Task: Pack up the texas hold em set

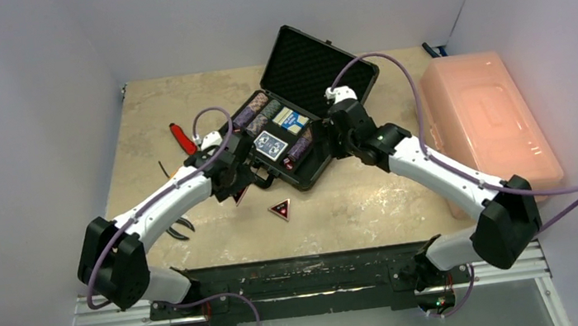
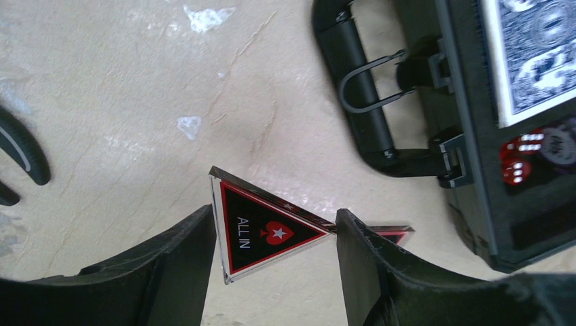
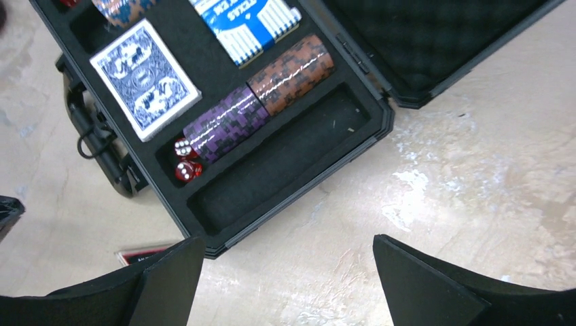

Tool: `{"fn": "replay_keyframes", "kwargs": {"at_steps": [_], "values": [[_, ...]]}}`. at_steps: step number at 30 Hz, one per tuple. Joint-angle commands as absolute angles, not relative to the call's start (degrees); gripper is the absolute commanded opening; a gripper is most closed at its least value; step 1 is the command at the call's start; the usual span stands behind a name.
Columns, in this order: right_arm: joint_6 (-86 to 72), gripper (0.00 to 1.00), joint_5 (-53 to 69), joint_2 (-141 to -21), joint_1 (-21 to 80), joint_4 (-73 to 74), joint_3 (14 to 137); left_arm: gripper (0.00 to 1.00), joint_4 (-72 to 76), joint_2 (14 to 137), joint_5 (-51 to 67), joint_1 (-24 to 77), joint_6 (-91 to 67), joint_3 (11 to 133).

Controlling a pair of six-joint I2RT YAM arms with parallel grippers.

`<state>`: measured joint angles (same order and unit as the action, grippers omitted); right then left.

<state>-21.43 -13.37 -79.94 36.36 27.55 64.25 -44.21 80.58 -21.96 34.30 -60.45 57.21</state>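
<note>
The black case (image 1: 312,178) lies open at the table's middle, its foam lid (image 1: 315,64) raised. In its foam sit chip stacks (image 3: 221,122), a blue card deck (image 3: 144,78) and red dice (image 3: 185,159); the long slot (image 3: 285,156) on the right is bare. My left gripper (image 2: 275,224) is shut on a triangular red-black "ALL IN" button (image 2: 265,231), held tilted just off the case's handle (image 2: 367,102). A second button (image 1: 281,210) lies flat on the table. My right gripper (image 3: 289,285) hangs open over bare table beside the case's right corner.
A large pink translucent bin (image 1: 484,118) fills the right side of the table. A red-handled tool (image 1: 181,137) lies left of the case, and black plier-like handles (image 1: 181,226) lie near the left arm. The walls stand close on both sides.
</note>
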Motion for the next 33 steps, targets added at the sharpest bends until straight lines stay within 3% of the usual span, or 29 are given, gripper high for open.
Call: {"fn": "replay_keyframes", "kwargs": {"at_steps": [1,33], "values": [[-24.8,0.99,-20.0,-74.8,36.2,27.9,64.6,0.0,-43.4,82.7,-23.6,34.5,-59.6,62.7],[-34.7,0.99,-30.7,-61.0,36.2,32.8,62.3,0.0,-40.5,105.7,-13.8,32.8,-63.3,93.1]]}}
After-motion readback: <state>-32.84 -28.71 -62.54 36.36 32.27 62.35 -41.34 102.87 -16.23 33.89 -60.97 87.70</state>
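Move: The held ALL IN placard is already clear of the table; the blue card deck in the case lies about 14 cm ahead of the left hand, 10 to its right and 4 lower. The case handle is some 7 cm ahead and 6 right, the red dice 8 ahead and 14 right, the second placard about 3 cm back and 11 right. From the right hand, the deck lies roughly 9 cm ahead, 13 left and 13 lower. Still pinching the ALL IN placard by its edges, the left hand carries it forward and right, about 15 cm, over the handle towards the card deck, rising some 5 cm and rolling about 10 degrees left side down. Meanwhile the right hand, fingers still wide open, lifts some 8 cm and draws right, away from the case, turning about 20 degrees clockwise. ##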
